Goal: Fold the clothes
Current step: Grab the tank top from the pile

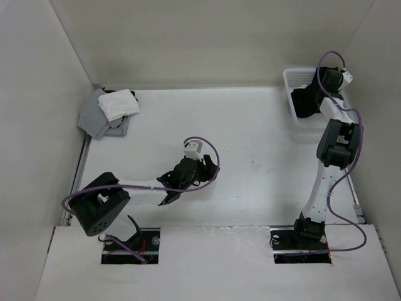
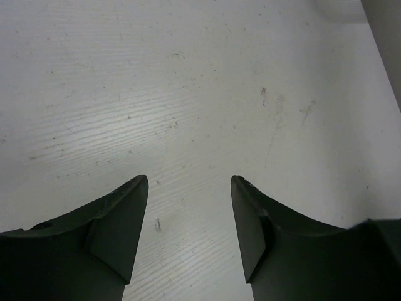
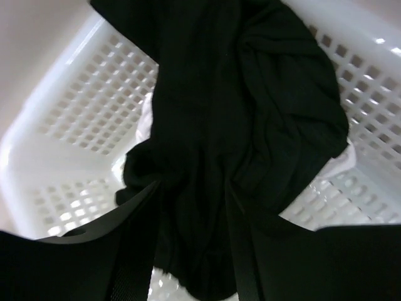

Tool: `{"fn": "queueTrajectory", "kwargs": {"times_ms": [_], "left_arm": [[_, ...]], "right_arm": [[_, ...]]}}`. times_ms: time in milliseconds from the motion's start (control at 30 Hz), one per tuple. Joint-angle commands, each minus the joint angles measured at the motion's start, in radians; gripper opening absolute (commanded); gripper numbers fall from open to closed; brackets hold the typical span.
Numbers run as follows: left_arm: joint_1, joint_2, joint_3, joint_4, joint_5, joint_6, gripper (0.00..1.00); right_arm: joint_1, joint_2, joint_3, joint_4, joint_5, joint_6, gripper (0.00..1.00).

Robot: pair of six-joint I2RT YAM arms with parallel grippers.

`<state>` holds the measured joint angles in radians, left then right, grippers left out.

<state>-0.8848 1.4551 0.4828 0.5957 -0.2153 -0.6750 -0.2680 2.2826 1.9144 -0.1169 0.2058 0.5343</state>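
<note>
The clothes [image 1: 305, 100] are a black garment bunched in the white basket [image 1: 289, 94] at the back right. In the right wrist view the black fabric [image 3: 250, 113] covers the middle of the basket [image 3: 88, 106]. A fold of it lies between the spread fingers of my right gripper [image 3: 194, 207], whose jaws stand part open, not pinched on it. My right gripper [image 1: 311, 94] reaches down into the basket. My left gripper [image 1: 212, 168] hovers over the bare middle of the table, open, with only tabletop between its fingers [image 2: 189, 188].
A white towel [image 1: 119, 103] lies on grey cloths [image 1: 100, 119] at the back left corner. A bit of pale cloth [image 3: 145, 119] shows under the black garment in the basket. Walls close the table on the left, back and right.
</note>
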Motion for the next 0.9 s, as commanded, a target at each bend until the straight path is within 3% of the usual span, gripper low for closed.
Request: {"fn": "queueTrajectory", "kwargs": {"times_ms": [0,333,367,433,500,700,833,867], "left_arm": [[0.016,-0.010,0.007,0.081,0.027,0.015,0.54],[0.088,-0.022,-0.023,0.128,0.063,-0.021,0.54],[0.096,-0.024,-0.027,0.131,0.068,-0.026,0.54],[0.109,-0.025,-0.033,0.141,0.071,-0.037,0.54],[0.117,-0.025,-0.038,0.148,0.073,-0.041,0.54],[0.119,-0.006,-0.030,0.153,0.085,-0.046,0.54],[0.119,-0.004,-0.030,0.154,0.093,-0.049,0.54],[0.119,-0.009,-0.030,0.154,0.093,-0.049,0.54]], "right_arm": [[-0.020,0.069,0.152,-0.039,-0.008,-0.005,0.50],[-0.021,0.314,0.493,-0.232,0.055,0.009,0.47],[-0.021,0.336,0.523,-0.254,0.050,0.010,0.45],[-0.021,0.367,0.564,-0.274,0.037,0.013,0.25],[-0.021,0.330,0.510,-0.233,0.038,0.036,0.02],[-0.012,-0.012,0.094,0.179,0.001,0.059,0.00],[0.020,-0.251,-0.063,0.272,-0.019,0.061,0.00],[0.041,-0.376,-0.145,0.305,-0.026,0.056,0.00]]}}
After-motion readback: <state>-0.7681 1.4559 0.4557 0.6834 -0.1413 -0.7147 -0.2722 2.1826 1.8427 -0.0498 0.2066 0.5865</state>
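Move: From my right hand, the black tank top in the basket lies about 3 cm ahead, 2 cm to the right and some 6 cm below. The basket's middle is roughly 8 cm to this hand's left, 6 cm back and 8 cm lower, with more dark cloth about 12 cm left, 10 cm back and 9 cm down. From my left hand the tank top is some 38 cm ahead, 55 cm right and a little lower. My right hand, already over the basket with its fingers half open, pushes about 5 cm forward and to the right and sinks some 5 cm into the black cloth. I shut the fingers there and pinch a fold, then draw back and rise fast, roughly 9 cm, tipping the fingertips up slightly. My empty left hand drifts about 3 cm forward and left. ##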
